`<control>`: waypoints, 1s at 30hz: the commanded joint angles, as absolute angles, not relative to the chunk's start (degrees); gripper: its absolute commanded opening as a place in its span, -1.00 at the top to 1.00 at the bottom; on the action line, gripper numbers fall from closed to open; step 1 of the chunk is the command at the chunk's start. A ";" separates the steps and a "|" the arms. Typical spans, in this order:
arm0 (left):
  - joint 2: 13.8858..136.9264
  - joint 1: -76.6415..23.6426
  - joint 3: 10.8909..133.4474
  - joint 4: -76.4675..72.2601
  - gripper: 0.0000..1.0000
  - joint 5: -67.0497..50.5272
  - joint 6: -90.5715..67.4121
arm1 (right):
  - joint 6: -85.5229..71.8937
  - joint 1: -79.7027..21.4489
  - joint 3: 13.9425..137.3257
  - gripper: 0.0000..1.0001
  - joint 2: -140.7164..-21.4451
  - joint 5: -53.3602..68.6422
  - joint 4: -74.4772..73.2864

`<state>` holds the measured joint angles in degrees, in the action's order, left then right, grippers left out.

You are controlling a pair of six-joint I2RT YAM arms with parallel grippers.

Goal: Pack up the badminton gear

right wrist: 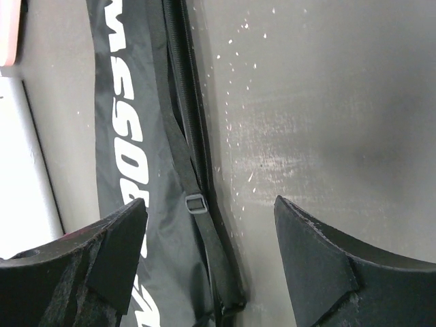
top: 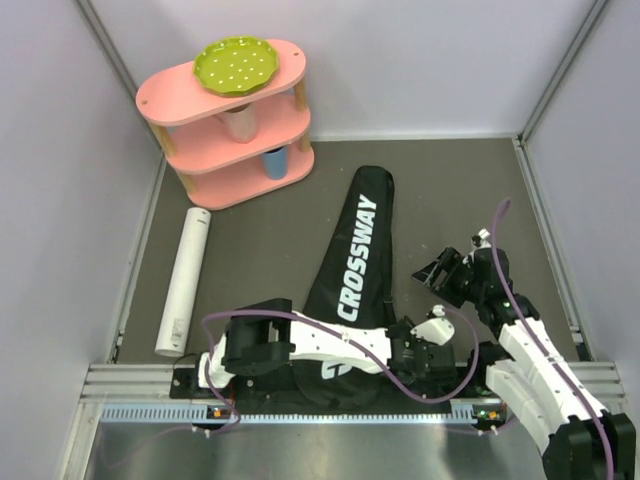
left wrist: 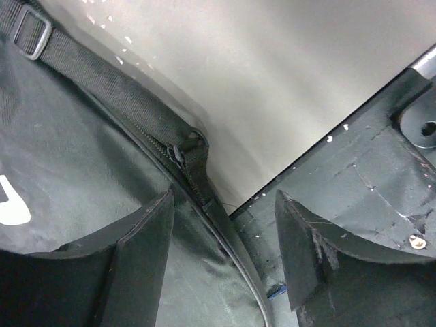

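Note:
The black "CROSSWAY" racket bag (top: 355,260) lies flat mid-table, narrow end far, and looks closed. My left gripper (top: 425,352) reaches across its wide near end and is open; in the left wrist view (left wrist: 225,238) the bag's zippered edge (left wrist: 178,155) and strap (left wrist: 102,82) run between the fingers, which touch nothing. My right gripper (top: 438,270) hangs open and empty right of the bag; its wrist view (right wrist: 208,231) shows the bag (right wrist: 122,136) and strap buckle (right wrist: 195,203) below. The white tube (top: 185,280) lies left of the bag. Rackets and shuttlecocks are out of view.
A pink three-tier shelf (top: 235,150) stands at the far left with a green dotted plate (top: 233,63) on top and cups on its lower tiers. White walls close in the table on three sides. The arms' base rail (top: 330,400) runs along the near edge.

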<state>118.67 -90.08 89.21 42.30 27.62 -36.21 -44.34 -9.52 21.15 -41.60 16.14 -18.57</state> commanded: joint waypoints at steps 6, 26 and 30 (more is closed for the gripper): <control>117.34 -91.84 87.54 48.78 -0.21 34.97 -46.05 | -44.13 -9.14 19.07 -0.49 -36.21 15.29 -22.06; 108.85 -90.79 75.88 39.92 1.00 37.01 -45.01 | -35.70 -9.05 17.58 -0.47 -37.88 28.20 -22.15; 94.78 -88.51 63.13 22.27 1.00 27.62 -38.77 | -35.68 -9.32 15.82 -0.38 -40.51 38.83 -16.97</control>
<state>109.32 -90.72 73.06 36.25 35.48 -44.12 -38.20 -9.45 17.10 -38.63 27.53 -21.96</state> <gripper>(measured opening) 0.014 0.712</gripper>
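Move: The zip pull at the near right edge of the black bag is almost under the left gripper: about 3 cm ahead, 1 cm left and 2 cm below it. The strap buckle is about 12 cm ahead and 4 cm left of the left gripper, and the first C of CROSSWAY about 9 cm ahead and 13 cm left. From the right gripper, the zip pull is some 13 cm back, 5 cm left and 7 cm below. Bring the left gripper about 5 cm left along the bag's near end, easing slightly forward and about 1 cm down while turning some 10 degrees counter-clockwise; shut the fingers to pinch the bag's edge just short of the zip pull. Meanwhile draw the open right gripper back about 4 cm, a little left and down, towards the zip end, starting to turn counter-clockwise late. ##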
